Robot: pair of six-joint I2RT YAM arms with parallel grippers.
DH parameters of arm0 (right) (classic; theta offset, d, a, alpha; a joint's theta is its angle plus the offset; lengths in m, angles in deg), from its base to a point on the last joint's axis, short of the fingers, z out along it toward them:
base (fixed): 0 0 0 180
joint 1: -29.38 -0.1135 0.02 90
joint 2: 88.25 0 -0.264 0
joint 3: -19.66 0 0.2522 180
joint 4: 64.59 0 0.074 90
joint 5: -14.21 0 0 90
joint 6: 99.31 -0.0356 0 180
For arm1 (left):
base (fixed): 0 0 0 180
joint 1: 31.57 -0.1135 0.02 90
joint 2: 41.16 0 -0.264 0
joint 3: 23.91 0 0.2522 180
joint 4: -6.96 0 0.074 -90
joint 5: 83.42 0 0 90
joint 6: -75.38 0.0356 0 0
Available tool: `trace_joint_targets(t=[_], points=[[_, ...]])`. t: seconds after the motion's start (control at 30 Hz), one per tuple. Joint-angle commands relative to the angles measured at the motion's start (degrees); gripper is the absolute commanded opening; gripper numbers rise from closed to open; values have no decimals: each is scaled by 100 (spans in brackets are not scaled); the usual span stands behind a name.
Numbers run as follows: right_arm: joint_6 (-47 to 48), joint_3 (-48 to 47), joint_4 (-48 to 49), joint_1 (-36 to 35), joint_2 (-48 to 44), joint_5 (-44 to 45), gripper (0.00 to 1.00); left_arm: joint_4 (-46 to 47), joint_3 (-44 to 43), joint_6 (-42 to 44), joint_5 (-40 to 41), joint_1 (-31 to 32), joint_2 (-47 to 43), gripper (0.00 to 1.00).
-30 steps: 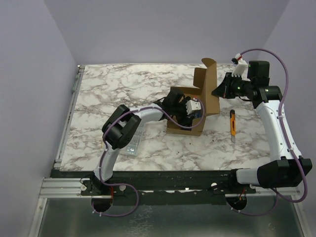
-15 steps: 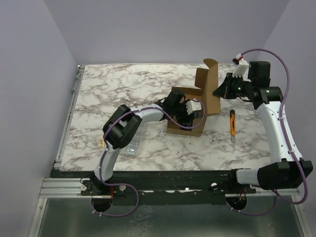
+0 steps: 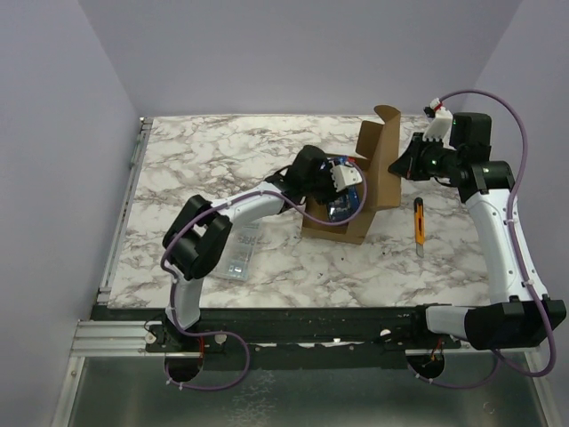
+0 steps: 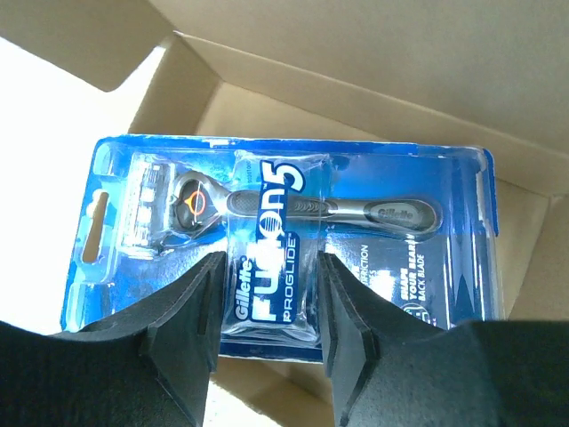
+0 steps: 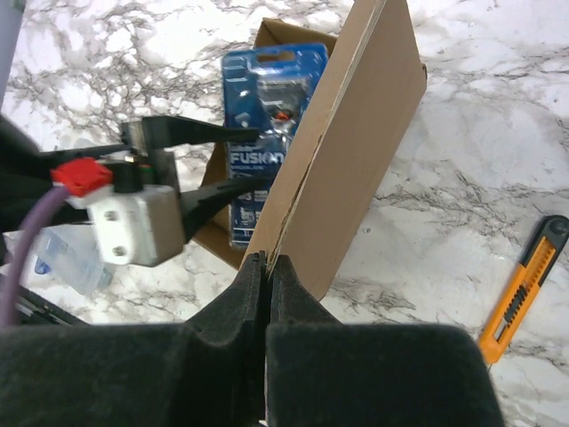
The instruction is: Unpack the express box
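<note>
The express box (image 3: 333, 233) is a brown cardboard mailer standing open mid-table, its flap lid (image 3: 378, 169) raised upright. My right gripper (image 3: 400, 166) is shut on the lid's free edge, and the pinch shows in the right wrist view (image 5: 267, 262). My left gripper (image 3: 342, 189) is shut on a blue razor blister pack (image 3: 349, 203) and holds it tilted up over the open box. In the left wrist view my fingers (image 4: 191, 311) clamp the pack's raised middle blister (image 4: 271, 267), with the box's inside (image 4: 356, 98) behind it.
An orange utility knife (image 3: 418, 224) lies on the marble to the right of the box and also shows in the right wrist view (image 5: 524, 289). A small clear organizer case (image 3: 238, 253) lies left of the box, under my left arm.
My left gripper has lifted, raising the blue razor pack out of the box. My right gripper still pinches the lid, now shifted slightly right.
</note>
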Motion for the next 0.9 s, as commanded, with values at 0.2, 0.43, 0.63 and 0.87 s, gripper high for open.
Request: trace_joint_targets(t=[0.2,0.43,0.63,0.87], points=[[-101,89,151,20,-145,549,0,1119,149,-880,1798,-504,-965,21],[-256,13,324,20,17,611,0,1895,483,-2633,4145,-1185,-1381,27],[-315,-355,415,20,380,290,0,1845,646,-4264,4450,-2196,-1093,32],[-62,-919,261,9,1002,-422,0,1580,219,-4755,4502,-2796,-52,32]])
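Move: About 30 cm to the left hand's left, 18 ahead and 12 below lies bare marble at the table's far left, where the held razor package is being taken. The open box is right under this hand, some 9 cm down; its raised lid stands about 9 cm right, 2 ahead and 3 higher, and the plastic case about 27 cm left, 12 back and 11 lower. From the right hand, that bare spot lies some 42 cm left, 20 ahead and 27 below. Lifting away from the open box, the left hand keeps its pinch on the razor package, climbs about 13 cm, then sweeps left and forward to the far-left table, swinging nearly 80 degrees counter-clockwise and sinking some 4 cm near the end. The right hand keeps hold of the lid, then eases about 3 cm forward late on. ##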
